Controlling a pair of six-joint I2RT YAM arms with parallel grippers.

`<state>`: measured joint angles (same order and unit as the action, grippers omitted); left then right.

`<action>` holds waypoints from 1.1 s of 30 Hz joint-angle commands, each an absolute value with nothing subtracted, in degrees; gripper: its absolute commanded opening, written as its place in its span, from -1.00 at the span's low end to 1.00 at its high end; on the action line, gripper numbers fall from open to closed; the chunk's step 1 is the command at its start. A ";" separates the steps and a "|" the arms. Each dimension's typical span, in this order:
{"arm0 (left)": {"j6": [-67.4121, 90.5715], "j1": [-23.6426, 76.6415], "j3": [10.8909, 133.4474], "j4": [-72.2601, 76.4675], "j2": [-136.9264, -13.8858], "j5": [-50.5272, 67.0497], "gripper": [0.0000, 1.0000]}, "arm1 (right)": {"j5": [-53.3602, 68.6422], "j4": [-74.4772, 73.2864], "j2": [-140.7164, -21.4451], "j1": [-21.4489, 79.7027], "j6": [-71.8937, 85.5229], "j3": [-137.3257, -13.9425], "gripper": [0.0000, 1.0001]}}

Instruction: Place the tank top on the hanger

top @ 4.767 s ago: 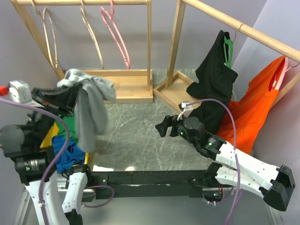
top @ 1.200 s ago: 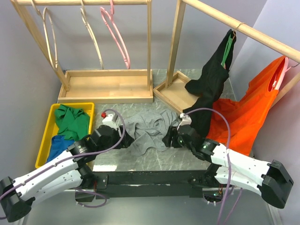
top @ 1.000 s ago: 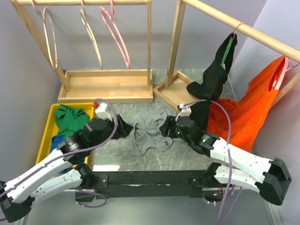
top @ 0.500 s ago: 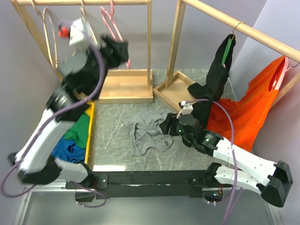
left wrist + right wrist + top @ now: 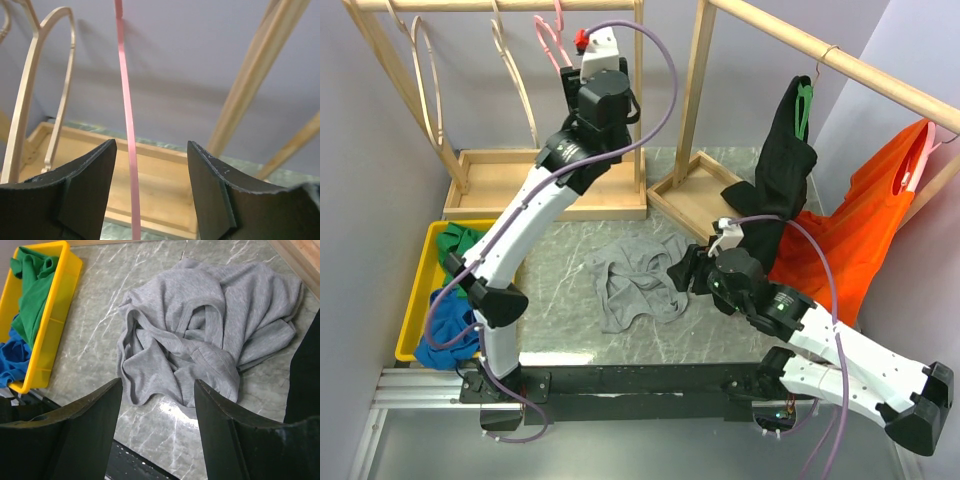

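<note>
The grey tank top (image 5: 635, 285) lies crumpled on the marble table, and it also shows in the right wrist view (image 5: 200, 335). The pink hanger (image 5: 550, 35) hangs on the left wooden rack, mostly hidden behind my left arm. My left gripper (image 5: 572, 88) is raised at the rack and open. In the left wrist view the hanger's thin pink bar (image 5: 125, 115) runs between the fingers of my left gripper (image 5: 152, 150), nearer the left one, untouched. My right gripper (image 5: 678, 272) is open and empty, hovering at the top's right edge; in its own view (image 5: 157, 390) it is above the top's near hem.
A yellow bin (image 5: 420, 290) holds green and blue garments at the left. Two cream hangers (image 5: 425, 80) hang left of the pink one. The rack's wooden base (image 5: 510, 185) lies behind. A black garment (image 5: 785, 170) and an orange garment (image 5: 850, 240) hang on the right rail.
My left arm dropped the tank top onto the table, then swung up and back to the pink hanger on the rack. The right gripper has stayed beside the top.
</note>
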<state>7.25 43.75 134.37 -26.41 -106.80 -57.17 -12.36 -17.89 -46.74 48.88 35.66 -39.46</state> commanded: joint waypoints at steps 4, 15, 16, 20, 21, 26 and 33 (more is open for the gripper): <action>9.47 40.52 137.29 -30.48 -107.84 -59.42 0.26 | -11.60 -17.76 -44.91 49.13 34.54 -40.70 0.35; 19.16 34.72 133.08 -38.32 -105.47 -46.41 -0.12 | -10.64 -17.67 -45.18 49.04 34.89 -40.78 0.35; 19.25 34.72 132.81 -38.41 -105.21 -46.23 -0.15 | -10.72 -17.58 -45.18 49.04 34.89 -40.78 0.35; 19.16 34.80 132.45 -38.32 -104.15 -46.14 -0.47 | -10.55 -17.58 -45.26 49.13 35.07 -40.61 0.36; 18.99 34.80 132.45 -38.23 -103.89 -46.14 -0.66 | -10.55 -17.49 -45.26 49.04 35.07 -40.52 0.36; 17.84 34.80 133.33 -37.53 -102.40 -46.58 -0.89 | -10.46 -16.96 -45.70 49.13 35.07 -40.52 0.36; 16.00 36.30 135.18 -36.83 -99.23 -45.70 -0.98 | -10.81 -16.61 -46.93 49.13 34.45 -41.22 0.36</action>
<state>17.67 35.09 132.42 -39.94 -104.22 -46.52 -10.57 -18.57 -46.41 48.88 35.48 -39.44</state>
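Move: The near edge of the pink hanger lies about 4 cm ahead of the open left fingers, some 4 cm to their left and 6 cm below. The beige hanger hangs about 8 cm to the left of the pink one, level with it, and the rack's right post stands roughly 7 cm to the left hand's right and 5 cm ahead. From the right hand, the pink hanger is some 26 cm ahead, 15 cm left and 24 cm above. Down, left and forward the left hand eases to the pink hanger, sinking about 6 cm and tipping its fingers roughly 10 degrees lower, the hanger's thin near edge coming between them. The fingers close and pinch that edge, then the hand draws up and back about 3 cm with its hold kept. ##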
